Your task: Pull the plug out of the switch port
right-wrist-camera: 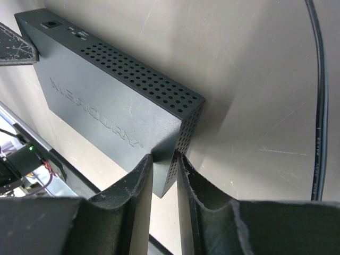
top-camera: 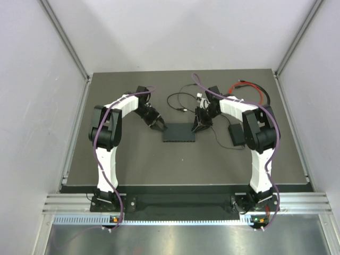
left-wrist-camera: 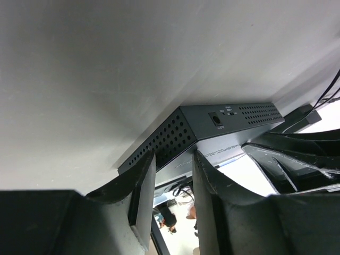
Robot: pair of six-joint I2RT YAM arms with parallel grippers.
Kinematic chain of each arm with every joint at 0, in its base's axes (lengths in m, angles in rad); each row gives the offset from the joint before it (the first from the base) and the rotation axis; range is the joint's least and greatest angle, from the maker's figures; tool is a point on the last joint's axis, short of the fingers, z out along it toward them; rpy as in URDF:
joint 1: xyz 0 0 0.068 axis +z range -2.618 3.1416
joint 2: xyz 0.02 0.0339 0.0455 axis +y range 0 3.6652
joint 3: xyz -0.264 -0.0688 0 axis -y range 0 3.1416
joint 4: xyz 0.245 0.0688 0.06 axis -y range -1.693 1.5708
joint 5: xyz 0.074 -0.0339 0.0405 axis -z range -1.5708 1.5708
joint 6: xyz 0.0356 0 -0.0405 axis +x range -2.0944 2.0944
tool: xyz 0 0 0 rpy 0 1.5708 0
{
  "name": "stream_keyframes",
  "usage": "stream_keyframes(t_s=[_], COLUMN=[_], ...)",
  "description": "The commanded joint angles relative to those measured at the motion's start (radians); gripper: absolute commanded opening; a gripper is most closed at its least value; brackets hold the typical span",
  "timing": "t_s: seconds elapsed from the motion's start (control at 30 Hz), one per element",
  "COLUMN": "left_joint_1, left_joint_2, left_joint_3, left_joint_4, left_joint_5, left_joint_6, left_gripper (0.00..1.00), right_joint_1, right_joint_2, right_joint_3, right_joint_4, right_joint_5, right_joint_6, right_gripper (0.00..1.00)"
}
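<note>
The switch (top-camera: 179, 133) is a flat dark grey box in the middle of the mat. My left gripper (top-camera: 158, 126) is at its far left corner. In the left wrist view the fingers (left-wrist-camera: 143, 178) stand apart, straddling the perforated corner of the switch (left-wrist-camera: 175, 130). My right gripper (top-camera: 197, 126) is at its far right corner. In the right wrist view the narrow jaws pinch that corner of the switch (right-wrist-camera: 117, 101). The small socket (left-wrist-camera: 216, 119) on the back edge is empty. No plug shows in the switch, and its row of ports shows along the near edge.
A thin black cable (top-camera: 178, 101) lies loose behind the switch. A black power-adapter brick (top-camera: 236, 134) sits to the right, with its lead (right-wrist-camera: 317, 106) running past the right gripper. A red cable (top-camera: 249, 87) lies at the far right.
</note>
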Motion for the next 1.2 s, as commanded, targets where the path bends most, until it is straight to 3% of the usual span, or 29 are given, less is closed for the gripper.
stream_keyframes(t_s=[0.0, 0.2, 0.43, 0.73, 0.8, 0.87, 0.9, 1.13, 1.17], left_joint_1=[-0.026, -0.017, -0.015, -0.017, -0.015, -0.017, -0.018, -0.039, -0.047], left_joint_2=[0.018, 0.007, -0.093, -0.317, -0.410, -0.467, -0.521, -0.745, -0.774], left_joint_3=[-0.012, 0.044, 0.059, -0.135, -0.210, -0.275, -0.293, -0.463, -0.532], left_joint_4=[0.206, 0.120, 0.066, 0.074, 0.082, 0.102, 0.106, 0.210, 0.245], left_joint_5=[-0.051, -0.091, -0.143, -0.170, -0.195, -0.186, -0.177, -0.184, -0.171], left_joint_6=[-0.076, -0.013, 0.045, 0.071, 0.087, 0.094, 0.094, 0.058, 0.027], left_gripper=[0.37, 0.38, 0.51, 0.59, 0.62, 0.66, 0.71, 0.83, 0.92], right_joint_1=[0.047, 0.038, 0.016, 0.013, 0.016, 0.021, 0.022, 0.053, 0.062], right_joint_2=[0.024, -0.016, -0.071, -0.143, -0.195, -0.264, -0.290, -0.454, -0.500], right_joint_3=[0.063, 0.088, 0.175, 0.260, 0.219, 0.140, 0.111, -0.160, -0.189], right_joint_4=[0.018, -0.037, -0.147, -0.286, -0.270, -0.232, -0.205, -0.151, -0.142], right_joint_5=[-0.121, -0.040, 0.061, 0.121, 0.113, 0.129, 0.130, 0.282, 0.302], right_joint_6=[0.007, -0.047, -0.102, -0.130, -0.102, -0.078, -0.056, 0.008, 0.018], right_gripper=[0.22, 0.30, 0.47, 0.64, 0.70, 0.85, 1.00, 1.00, 1.00])
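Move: The switch lies between the two hands, fingertips at its ends: its middle is about 6 cm right and 2 cm back of the left hand, and about 7 cm left of the right hand, level with it fore and aft, 1 cm below both. The loose black cable's plug lies some 10 cm ahead and 5 cm left of the right hand, 2 cm lower; the power adapter is about 17 cm right and 2 cm back. The switch is let go at both ends: the hands open wide and come off it, first easing forward a couple of centimetres, then rising roughly 10 cm while drawing back towards the bases and outwards from the switch. The left hand's fingertips swing forward some 25 degrees; the right hand tilts less and dips slightly at the end. ##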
